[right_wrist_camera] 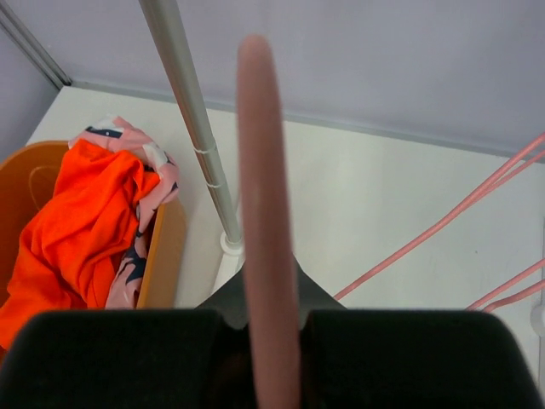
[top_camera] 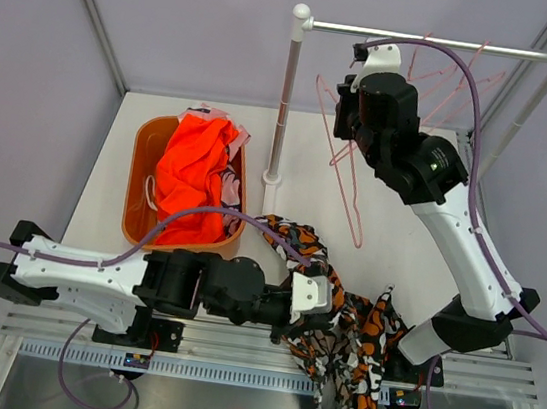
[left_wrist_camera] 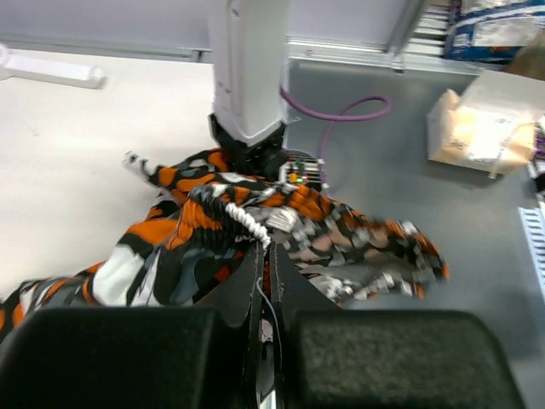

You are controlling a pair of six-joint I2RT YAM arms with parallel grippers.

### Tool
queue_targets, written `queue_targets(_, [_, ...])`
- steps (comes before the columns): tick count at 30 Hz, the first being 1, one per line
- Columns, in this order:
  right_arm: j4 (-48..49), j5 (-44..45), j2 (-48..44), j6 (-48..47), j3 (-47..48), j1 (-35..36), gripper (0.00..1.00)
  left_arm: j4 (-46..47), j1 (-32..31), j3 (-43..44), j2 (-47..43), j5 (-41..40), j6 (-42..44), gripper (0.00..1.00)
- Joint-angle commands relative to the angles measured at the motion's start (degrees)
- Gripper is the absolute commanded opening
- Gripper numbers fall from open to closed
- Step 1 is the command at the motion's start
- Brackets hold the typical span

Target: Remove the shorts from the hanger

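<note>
The black shorts with orange-and-white pattern lie crumpled at the table's near edge, partly hanging over it. My left gripper is shut on their waistband near the white drawstring. The orange shorts and the pink shorts lie in the orange basket. My right gripper is raised near the rail and shut on a pink hanger, which hangs bare below it.
A metal rail on two white posts stands at the back; its left post is beside the basket. More pink hangers hang on the rail at the right.
</note>
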Motion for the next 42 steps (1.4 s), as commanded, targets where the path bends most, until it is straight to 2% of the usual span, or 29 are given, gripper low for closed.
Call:
queue_targets(1, [-0.56,0.53,1.1,-1.44,4.36,-0.48,0.0,0.12,-0.45,3.47,-3.67,-13.14,2.19,0.0])
queue_targets(2, [-0.75,0.88,0.84,-1.53,4.1,-0.48,0.0,-0.84,-0.45,4.61,-4.02,-17.36,3.07,0.0])
queue_targets(3, [-0.84,1.15,-0.12,-1.53,3.84,-0.48,0.0,-1.81,-0.37,7.41,-4.63,-27.67,4.29,0.0])
queue_targets(6, [-1.1,1.67,-2.66,-1.36,2.08,-0.48,0.0,2.19,2.34,13.82,-4.99,-46.6,10.79,0.0])
queue_targets(7, [-1.27,1.68,-3.11,-1.35,1.47,-0.48,0.0,4.75,3.4,15.51,-5.6,-48.41,15.6,0.0])
queue_targets(9, [-2.15,1.33,-4.26,-1.09,1.29,-0.48,0.0,16.15,6.56,19.19,-6.4,-47.99,22.98,0.0])
queue_targets(10, [-2.68,1.33,-4.43,-0.92,1.46,-0.48,0.0,21.42,7.27,20.69,-6.31,-47.64,31.99,0.0])
queue_targets(11, [-3.12,1.24,-4.96,-0.83,1.55,-0.57,0.0,28.52,7.98,22.88,-5.79,-47.03,35.99,0.0])
queue_targets(12, [-4.08,1.24,-5.31,-0.83,1.64,-0.48,0.0,30.07,9.55,29.69,-4.65,-46.41,42.56,0.0])
queue_targets(15, [-5.14,1.76,-7.15,-1.0,1.03,-0.48,0.0,35.34,11.23,39.67,0.44,-43.08,51.91,0.0])
queue_targets(16, [-5.14,1.94,-7.68,-1.0,0.33,-0.48,0.0,38.05,11.41,42.91,1.33,-42.29,58.38,0.0])
queue_targets(17, [-5.23,2.2,-8.73,-1.0,0.06,-0.48,0.0,42.61,11.85,43.73,2.64,-40.62,61.06,0.0])
queue_targets(19, [-5.67,2.29,-9.53,-1.18,-0.47,-0.48,0.0,43.79,14.65,43.82,2.92,-37.81,63.45,0.0])
queue_targets(22, [-6.37,2.21,-10.23,-1.18,-0.47,-0.57,0.0,41.96,23.6,41.64,2.65,-34.63,57.24,0.0])
queue_targets(23, [-6.37,2.12,-10.76,-1.18,-0.65,-0.48,0.0,38.82,28.94,40.49,2.13,-34.46,54.52,0.0])
queue_targets(24, [-6.29,2.03,-11.11,-1.0,-0.91,-0.48,0.0,37.48,31.77,38.74,1.6,-34.11,48.05,0.0])
queue_targets(26, [-5.67,1.68,-12.07,-0.74,-2.57,-0.48,0.0,35.46,38.53,30.35,-0.06,-31.4,42.21,0.0])
queue_targets(28, [-5.23,1.5,-12.61,-0.56,-3.98,-0.48,0.0,33.44,42.68,26.0,-1.65,-29.98,33.52,0.0])
queue_targets(29, [-5.14,1.41,-12.87,-0.48,-4.33,-0.48,0.0,29.51,46.7,24.68,-1.74,-28.15,30.35,0.0])
queue_targets(30, [-5.06,1.5,-13.05,-0.39,-4.95,-0.48,0.0,27.38,48.66,22.31,-1.83,-26.56,23.97,0.0])
queue_targets(33, [-4.53,1.68,-13.66,-0.3,-6.35,-0.48,0.0,22.27,52.1,17.22,-1.04,-21.54,16.29,0.0])
queue_targets(35, [-4.44,2.2,-13.93,-0.47,-6.8,-0.48,0.0,20.78,52.19,14.22,-0.16,-23.81,13.81,0.0])
queue_targets(38, [-4.53,2.9,-14.19,-0.74,-7.15,-0.48,0.0,18.5,54.99,6.4,-0.16,-25.85,3.55,0.0])
queue_targets(40, [-4.62,2.99,-14.19,-0.83,-7.06,-0.57,0.0,18.22,57.37,-1.21,-0.33,-23.14,-5.77,0.0])
queue_targets(41, [-4.88,2.73,-14.19,-0.74,-6.89,-0.48,0.0,18.05,61.03,-3.79,-0.16,-20.77,-9.28,0.0])
queue_targets(42, [-5.23,2.56,-14.1,-0.65,-6.54,-0.48,0.0,18.04,63.42,-6.25,0.02,-18.4,-17.67,0.0])
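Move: The left gripper already holds the black-and-orange camouflage shorts by the waistband, over the front edge of the table. From it the orange basket, with the red and pink shorts inside, is about 35 cm ahead, 32 cm left and 25 cm below. The rack's left post stands about 43 cm ahead and 13 cm left. The empty pink hanger is some 35 cm straight ahead, in the right gripper; from that gripper the basket is 30 cm left, level with it fore and aft, 37 cm down. Bring the left gripper, still shut on the shorts, forward and steeply up by about 40 cm, swinging left, then forward and down over the basket, turning about 80 degrees counter-clockwise until its fingers point forward. Keep the right fingers shut on the empty hanger and draw it back and to the right, 5 to 6 cm each way. ##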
